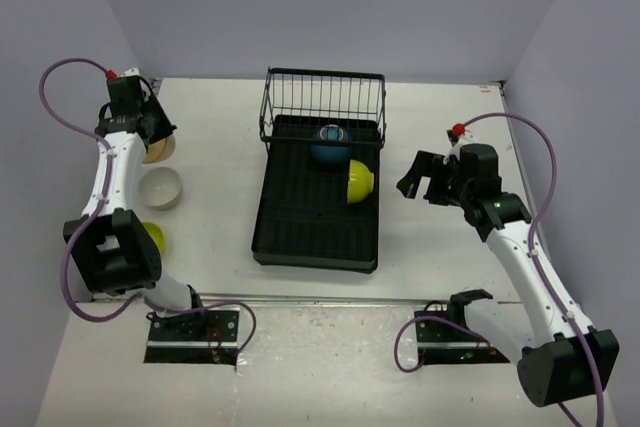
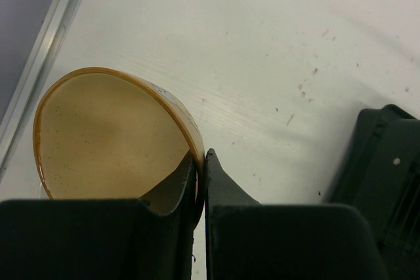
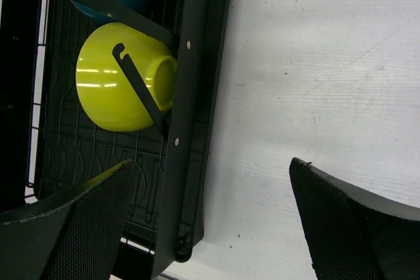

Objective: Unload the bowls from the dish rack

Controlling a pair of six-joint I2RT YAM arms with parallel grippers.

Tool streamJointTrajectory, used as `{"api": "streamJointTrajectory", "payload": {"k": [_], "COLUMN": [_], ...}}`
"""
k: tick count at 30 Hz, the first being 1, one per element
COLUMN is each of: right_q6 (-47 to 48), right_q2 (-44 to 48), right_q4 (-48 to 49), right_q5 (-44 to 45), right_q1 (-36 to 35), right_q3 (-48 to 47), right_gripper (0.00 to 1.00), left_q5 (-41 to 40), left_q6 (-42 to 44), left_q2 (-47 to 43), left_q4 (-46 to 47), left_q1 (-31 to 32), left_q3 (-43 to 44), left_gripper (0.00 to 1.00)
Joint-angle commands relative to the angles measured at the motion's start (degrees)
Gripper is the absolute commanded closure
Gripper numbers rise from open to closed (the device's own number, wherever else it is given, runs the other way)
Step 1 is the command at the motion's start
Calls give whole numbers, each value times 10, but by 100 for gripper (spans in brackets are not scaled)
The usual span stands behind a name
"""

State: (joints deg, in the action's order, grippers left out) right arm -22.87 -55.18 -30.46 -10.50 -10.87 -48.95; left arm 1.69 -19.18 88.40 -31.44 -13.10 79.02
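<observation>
The black dish rack point(image 1: 310, 222) lies mid-table with its wire basket frame point(image 1: 322, 97) at the far end. A dark blue bowl point(image 1: 329, 146) and a lime bowl point(image 1: 360, 181) rest in it; both show in the right wrist view, the lime bowl point(image 3: 121, 77) on its side. My left gripper point(image 2: 202, 155) is shut on the rim of a cream bowl point(image 2: 105, 136) at the far left point(image 1: 160, 150). A second cream bowl point(image 1: 160, 188) and a lime bowl point(image 1: 154, 236) sit on the table near it. My right gripper point(image 1: 420, 179) is open and empty, just right of the rack.
The rack's right edge point(image 3: 190, 116) shows between the fingers in the right wrist view. A corner of the rack point(image 2: 387, 162) shows right of the left gripper. Walls enclose the table on three sides. The table's left rail point(image 2: 49, 50) is close to the held bowl.
</observation>
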Motion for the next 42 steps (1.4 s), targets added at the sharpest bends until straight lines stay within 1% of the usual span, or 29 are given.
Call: {"api": "streamJointTrajectory", "payload": {"k": [1, 6, 12, 17, 22, 28, 36, 37, 38, 39, 42], "right_q6": [6, 5, 1, 3, -2, -11, -15, -15, -16, -16, -16], "right_q2": [-5, -11, -13, -8, -5, -5, -2, -3, -3, -3, -2], "right_q4": [0, -4, -15, -36, -43, -49, -51, -52, -51, -51, -52], "right_q5": [-7, -7, -3, 9, 20, 28, 36, 37, 36, 36, 36], "right_q1": [-3, -3, -3, -3, -3, -3, -3, -3, -3, -3, -3], "right_q3": [-34, -42, -54, -70, -80, -79, -77, -77, -75, -75, -72], "right_gripper": [1, 1, 1, 1, 1, 1, 1, 1, 1, 1, 1], "left_q5": [-49, -47, -48, -59, -87, -120, -157, -162, -163, -165, -155], "left_q6": [27, 41, 59, 64, 76, 80, 68, 67, 67, 67, 67], "left_q2": [23, 94, 182, 240, 278, 330, 360, 367, 367, 367, 354], "left_q4": [39, 66, 71, 69, 56, 24, -6, -15, -15, -16, -9], "left_q1": [-2, -1, 6, 23, 40, 41, 42, 42, 42, 42, 44], "left_q3": [58, 98, 168, 198, 219, 256, 280, 284, 286, 286, 279], "left_gripper": [100, 100, 100, 100, 100, 100, 100, 97, 86, 80, 73]}}
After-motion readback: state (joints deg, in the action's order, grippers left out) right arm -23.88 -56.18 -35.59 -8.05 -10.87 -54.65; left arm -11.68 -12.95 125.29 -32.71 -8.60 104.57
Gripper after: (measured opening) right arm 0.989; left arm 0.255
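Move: The left hand already holds the beige bowl by its rim. The clear patch of table it is bound for lies some 8 cm ahead, 8 cm to the left and 16 cm below. The white bowl stands about 5 cm back and 9 cm left, the green bowl roughly 21 cm back and 12 cm left, both on the table. From the right hand, that patch is around 22 cm ahead, 70 cm left and 14 cm lower. Left hand lowers the beige bowl 13 cm while carrying it 11 cm forward, then opens its fingers slightly. ##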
